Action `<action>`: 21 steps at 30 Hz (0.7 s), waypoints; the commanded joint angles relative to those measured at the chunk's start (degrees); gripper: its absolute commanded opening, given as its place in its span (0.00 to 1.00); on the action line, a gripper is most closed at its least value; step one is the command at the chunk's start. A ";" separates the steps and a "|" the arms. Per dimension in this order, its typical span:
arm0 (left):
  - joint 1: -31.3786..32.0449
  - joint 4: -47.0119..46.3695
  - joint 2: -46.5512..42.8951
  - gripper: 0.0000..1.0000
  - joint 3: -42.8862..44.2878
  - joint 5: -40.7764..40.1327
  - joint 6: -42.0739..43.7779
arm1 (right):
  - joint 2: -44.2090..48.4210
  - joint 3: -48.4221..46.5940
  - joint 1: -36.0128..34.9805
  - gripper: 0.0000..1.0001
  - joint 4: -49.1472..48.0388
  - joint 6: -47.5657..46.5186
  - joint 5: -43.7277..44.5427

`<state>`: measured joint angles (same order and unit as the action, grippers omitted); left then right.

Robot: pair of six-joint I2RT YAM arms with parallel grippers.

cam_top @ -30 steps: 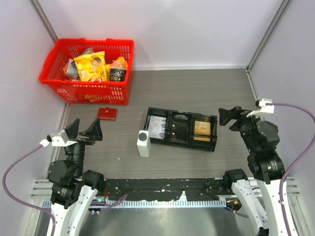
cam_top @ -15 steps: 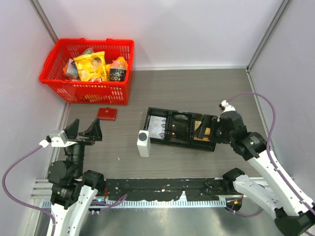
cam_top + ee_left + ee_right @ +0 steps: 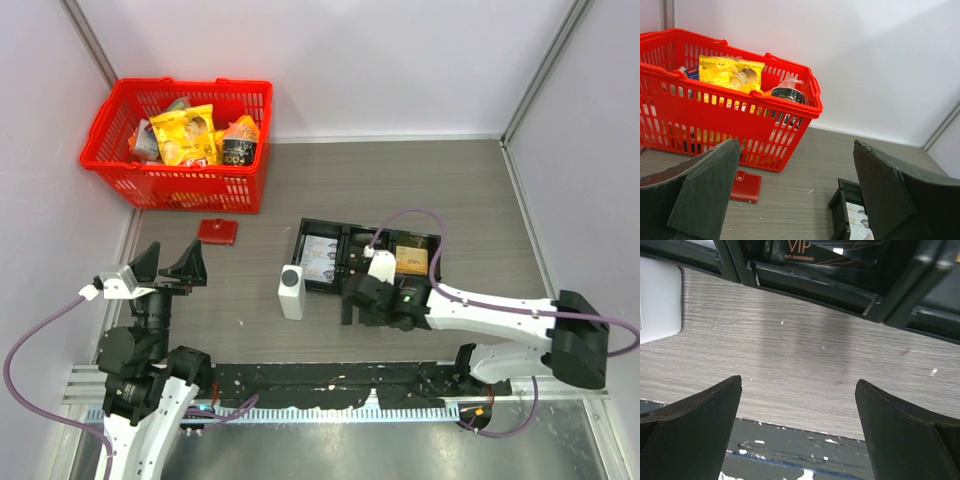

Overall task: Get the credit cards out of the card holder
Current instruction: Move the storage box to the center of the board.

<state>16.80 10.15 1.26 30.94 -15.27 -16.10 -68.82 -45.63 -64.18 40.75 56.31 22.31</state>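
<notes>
The card holder (image 3: pixel 217 231) is a small red wallet with a little snap tab. It lies closed and flat on the table just in front of the red basket, and shows again in the left wrist view (image 3: pixel 745 186). The credit cards are hidden. My left gripper (image 3: pixel 172 262) hangs open above the table, short of the holder, with nothing between its fingers (image 3: pixel 796 145). My right gripper (image 3: pixel 352 300) is low over the table at the near edge of the black tray. It is open and empty (image 3: pixel 798 382), far to the right of the holder.
A red basket (image 3: pixel 180 182) of snack packs stands at the back left (image 3: pixel 730 100). The black three-compartment tray (image 3: pixel 370 228) holds pale, black and gold cards (image 3: pixel 815 282). A white box (image 3: pixel 291 291) stands upright at the tray's left front corner (image 3: pixel 657 300).
My right arm swung from the right side down and left across the tray to its near edge, and its jaws opened a little wider. The left arm and the holder stayed put.
</notes>
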 commanded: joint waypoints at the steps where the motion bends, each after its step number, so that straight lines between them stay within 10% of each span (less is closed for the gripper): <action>1: -0.27 -0.75 -0.03 1.00 1.14 -0.90 0.01 | -6.83 -1.75 -1.56 1.00 -8.40 6.96 4.06; 21: -0.27 -0.84 -0.47 1.00 1.05 -1.34 0.01 | -21.53 -5.79 19.79 1.00 -20.09 -14.38 1.69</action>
<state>16.80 10.17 1.26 30.94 -15.92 -16.10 -88.95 -49.17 -48.23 26.41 49.87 24.27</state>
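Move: The black storage box's middle lies about 12 cm ahead of the right hand, hardly 1 cm to its right and some 6 cm below. The white bottle stands roughly 14 cm left of that hand and 2 cm farther out. The yellow card sits in the box's right compartment, about 12 cm ahead of the hand and 9 cm to its right. From the left hand the box is some 34 cm right, 8 cm ahead and 32 cm below. Open fingertips come against the near wall of the storage box and push it forward. The right hand first sinks about 4 cm, easing 2 cm left, in front of the box. It then drives forward some 10 cm, drifting back right and turning about 10 degrees clockwise, fingers kept wide open. ##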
